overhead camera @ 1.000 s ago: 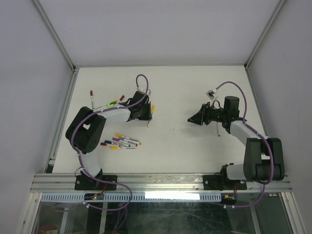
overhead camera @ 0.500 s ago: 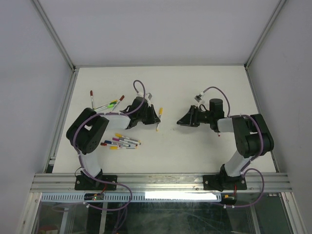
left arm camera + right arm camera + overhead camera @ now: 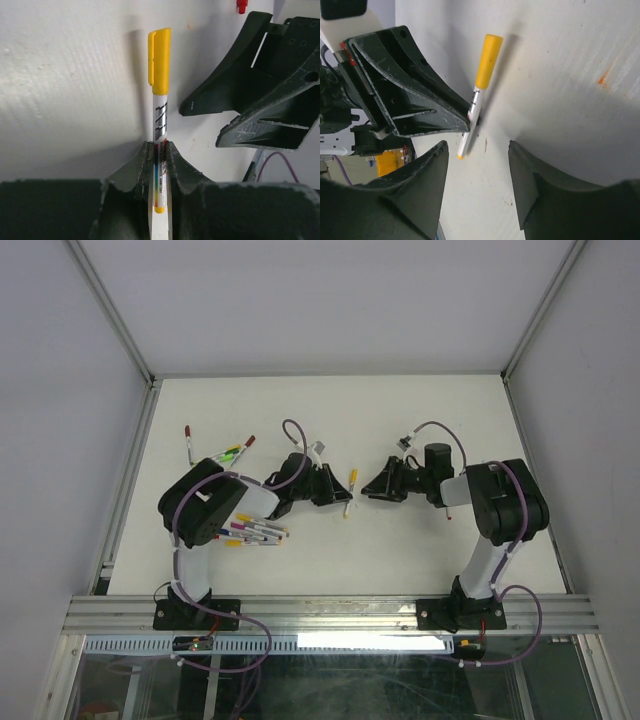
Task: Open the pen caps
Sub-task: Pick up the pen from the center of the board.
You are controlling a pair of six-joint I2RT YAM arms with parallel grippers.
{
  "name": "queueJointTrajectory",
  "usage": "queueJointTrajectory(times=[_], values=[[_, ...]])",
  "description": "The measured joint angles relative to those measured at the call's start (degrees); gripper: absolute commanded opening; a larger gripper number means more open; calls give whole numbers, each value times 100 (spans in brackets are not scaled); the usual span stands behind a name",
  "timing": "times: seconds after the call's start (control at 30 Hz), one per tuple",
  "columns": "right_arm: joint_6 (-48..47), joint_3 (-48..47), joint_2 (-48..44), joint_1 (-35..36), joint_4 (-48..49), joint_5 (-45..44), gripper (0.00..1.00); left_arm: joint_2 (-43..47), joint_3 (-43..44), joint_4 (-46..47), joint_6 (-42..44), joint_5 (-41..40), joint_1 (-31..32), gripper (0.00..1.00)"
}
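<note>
My left gripper (image 3: 338, 490) is shut on the white barrel of a pen (image 3: 160, 120) and holds it near the middle of the table. The pen's yellow cap (image 3: 160, 60) is on and sticks out past the fingertips. In the right wrist view the same yellow cap (image 3: 488, 61) points up and to the right, with the left gripper (image 3: 405, 95) beside it. My right gripper (image 3: 368, 486) faces the pen from the right, a short gap away. It is open, with nothing between its fingers (image 3: 427, 170).
Several capped pens (image 3: 250, 532) lie in a loose pile by the left arm. More pens (image 3: 225, 453) lie at the back left, one with a red end (image 3: 188, 440). A white pen with a red end (image 3: 242, 5) lies by the right gripper (image 3: 260, 100).
My left gripper has carried the yellow-capped pen to the right, towards the table's middle. My right gripper has swung left to face it. The gap between them has narrowed.
</note>
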State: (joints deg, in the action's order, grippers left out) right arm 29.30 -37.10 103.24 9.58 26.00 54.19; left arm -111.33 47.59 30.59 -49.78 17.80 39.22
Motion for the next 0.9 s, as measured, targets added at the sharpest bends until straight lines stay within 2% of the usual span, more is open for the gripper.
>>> queueJointTrajectory(times=[0.23, 0.57, 0.63, 0.77, 0.9], values=[[160, -234, 278, 0, 46, 4, 52, -354, 2, 719, -544, 76, 210, 0], [186, -404, 411, 33, -52, -111, 47, -522, 4, 1034, -903, 52, 361, 0], [179, -437, 411, 57, -111, -131, 40, -566, 13, 1113, -957, 52, 361, 0], [79, -507, 435, 144, -275, -229, 35, -573, 17, 1132, -981, 33, 361, 0], [11, -514, 435, 199, -382, -269, 26, -575, 17, 1137, -988, 28, 361, 0]])
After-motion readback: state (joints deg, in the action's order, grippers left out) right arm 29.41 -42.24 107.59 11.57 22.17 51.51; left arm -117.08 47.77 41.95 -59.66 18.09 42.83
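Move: The yellow-capped pen is already in the left fingers, its middle about 2 cm ahead of them and level sideways; the open right gripper lies about 5 cm to their right and 3 cm ahead. From the right hand, the pen's middle is some 5 cm left, 1 cm back and slightly lower. Loose markers lie about 26 cm left of the left hand and 8 cm back; the opened pen lies about 24 cm right of the right hand and 5 cm back. The pen, cap end pointing outward, is carried about 3.5 cm right by the left hand, easing slightly back with its grip kept, towards the right gripper. The right hand edges forward, then sinks and shifts left by about 1 cm each, and its fingers close from roughly half to a third open around the barrel just below the yellow cap, not yet shut on it. ##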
